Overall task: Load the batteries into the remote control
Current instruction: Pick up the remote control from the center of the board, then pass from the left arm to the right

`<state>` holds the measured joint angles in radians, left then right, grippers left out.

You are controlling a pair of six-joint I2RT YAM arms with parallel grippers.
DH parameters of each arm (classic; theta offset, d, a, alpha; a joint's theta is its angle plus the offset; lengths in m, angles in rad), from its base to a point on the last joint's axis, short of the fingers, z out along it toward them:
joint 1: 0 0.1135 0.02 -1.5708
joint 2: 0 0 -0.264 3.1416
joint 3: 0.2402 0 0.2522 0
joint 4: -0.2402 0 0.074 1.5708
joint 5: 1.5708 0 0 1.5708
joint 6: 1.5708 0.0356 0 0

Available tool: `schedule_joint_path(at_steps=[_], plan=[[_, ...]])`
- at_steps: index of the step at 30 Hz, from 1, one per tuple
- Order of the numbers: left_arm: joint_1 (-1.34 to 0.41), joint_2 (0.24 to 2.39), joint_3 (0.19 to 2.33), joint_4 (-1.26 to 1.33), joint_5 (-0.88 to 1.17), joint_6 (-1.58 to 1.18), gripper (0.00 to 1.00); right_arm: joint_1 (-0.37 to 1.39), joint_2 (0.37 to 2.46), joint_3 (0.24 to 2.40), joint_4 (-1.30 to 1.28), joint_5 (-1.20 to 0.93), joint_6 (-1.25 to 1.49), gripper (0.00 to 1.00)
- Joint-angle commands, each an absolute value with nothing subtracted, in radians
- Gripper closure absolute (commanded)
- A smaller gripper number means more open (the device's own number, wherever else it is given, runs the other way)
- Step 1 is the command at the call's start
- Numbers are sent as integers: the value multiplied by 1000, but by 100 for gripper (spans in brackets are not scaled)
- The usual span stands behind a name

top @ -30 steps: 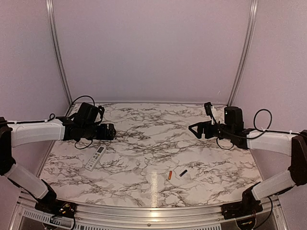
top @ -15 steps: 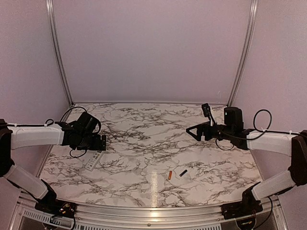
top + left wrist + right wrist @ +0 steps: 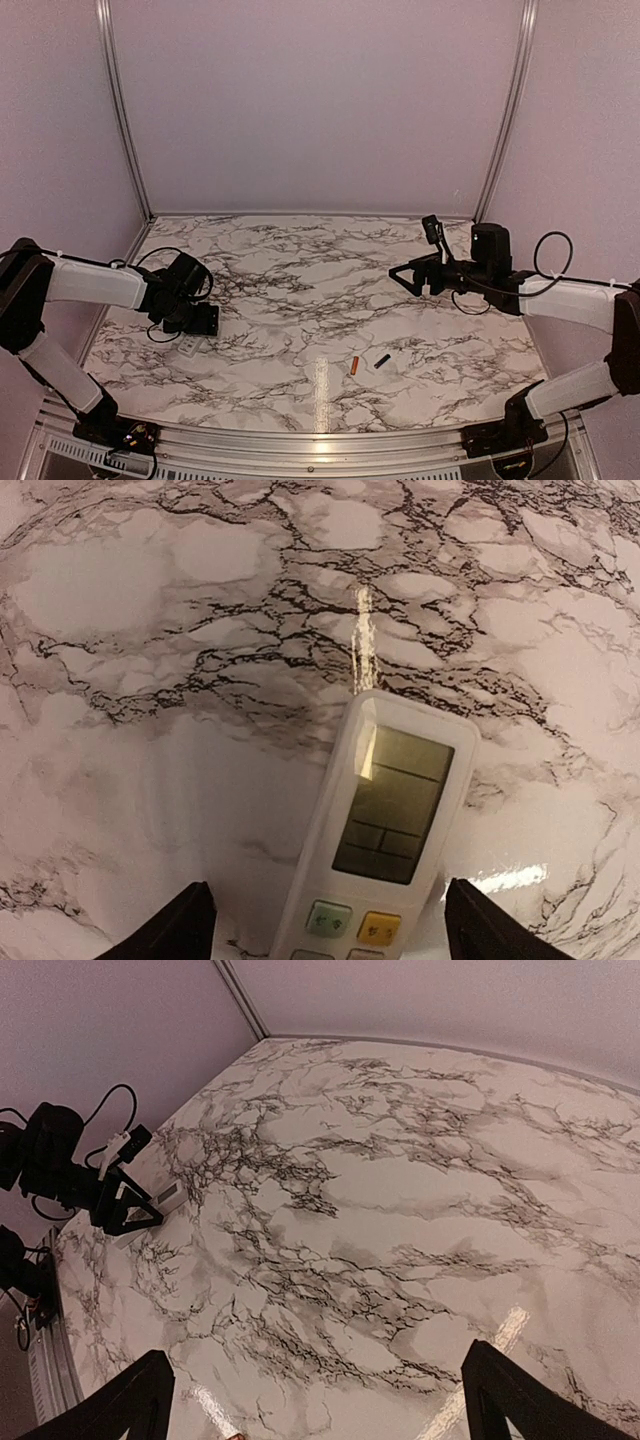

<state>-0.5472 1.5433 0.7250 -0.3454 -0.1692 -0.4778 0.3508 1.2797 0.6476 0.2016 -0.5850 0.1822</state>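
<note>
The white remote control (image 3: 390, 825) lies flat on the marble table (image 3: 300, 290), display end away from my left wrist, green and yellow buttons near the bottom edge. My left gripper (image 3: 335, 942) is open and low over it, one dark finger (image 3: 180, 932) on each side with a gap to the casing. From above, the left gripper (image 3: 197, 328) covers most of the remote (image 3: 189, 346). The orange battery (image 3: 353, 366) and the black battery (image 3: 382, 360) lie side by side near the front middle. My right gripper (image 3: 400, 275) hangs open and empty above the right half.
The right wrist view looks across the table (image 3: 400, 1210) to the left gripper (image 3: 120, 1210) and the remote (image 3: 166, 1196) at its far side. Pale walls and metal posts (image 3: 122, 110) enclose the table. A bright reflection streak (image 3: 321, 385) lies near the front edge.
My left gripper has come down and toward the front left, from beside the remote to straddling it. The right arm has barely shifted. The batteries have not moved.
</note>
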Motion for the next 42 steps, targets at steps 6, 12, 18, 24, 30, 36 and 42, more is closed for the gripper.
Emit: schedule_joint_path(at_steps=[6, 12, 18, 24, 30, 36, 42], plan=[[-552, 1536, 642, -270, -57, -473, 41, 362, 1266, 651, 201, -631, 181, 1], [-598, 1534, 606, -249, -56, -492, 53, 363, 1279, 659, 212, -655, 189, 1], [-651, 1541, 617, -207, -12, -470, 76, 363, 1290, 661, 222, -682, 195, 1], [-689, 1472, 694, -181, 183, -359, 88, 385, 1294, 673, 202, -739, 185, 1], [-780, 1427, 762, -57, 519, -327, 91, 494, 1278, 686, 142, -790, 178, 1], [-925, 1422, 863, -21, 687, -273, 89, 599, 1244, 695, 141, -864, 232, 1], [-1030, 1414, 933, -14, 713, -231, 90, 702, 1196, 719, 138, -944, 272, 2]])
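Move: The remote control lies flat between the left hand's open fingers, its middle about 1 cm back and 1 cm below, screen end pointing forward and slightly right. From that hand the orange battery is some 38 cm right and 10 back, the blue one 44 right and 9 back. From the right hand, the remote is roughly 48 cm left, 3 back and 17 below; the orange battery is 10 left and 13 back. Staying low at first, the left hand closes its fingers on the remote's two long sides while easing about 3 cm right, then carries it right, up and back, ending some 25 cm to the right, swinging the fingers from pointing down to pointing mostly right. The right hand, fingers open, comes back about 12 cm and left 9, towards the remote and above the orange battery. ##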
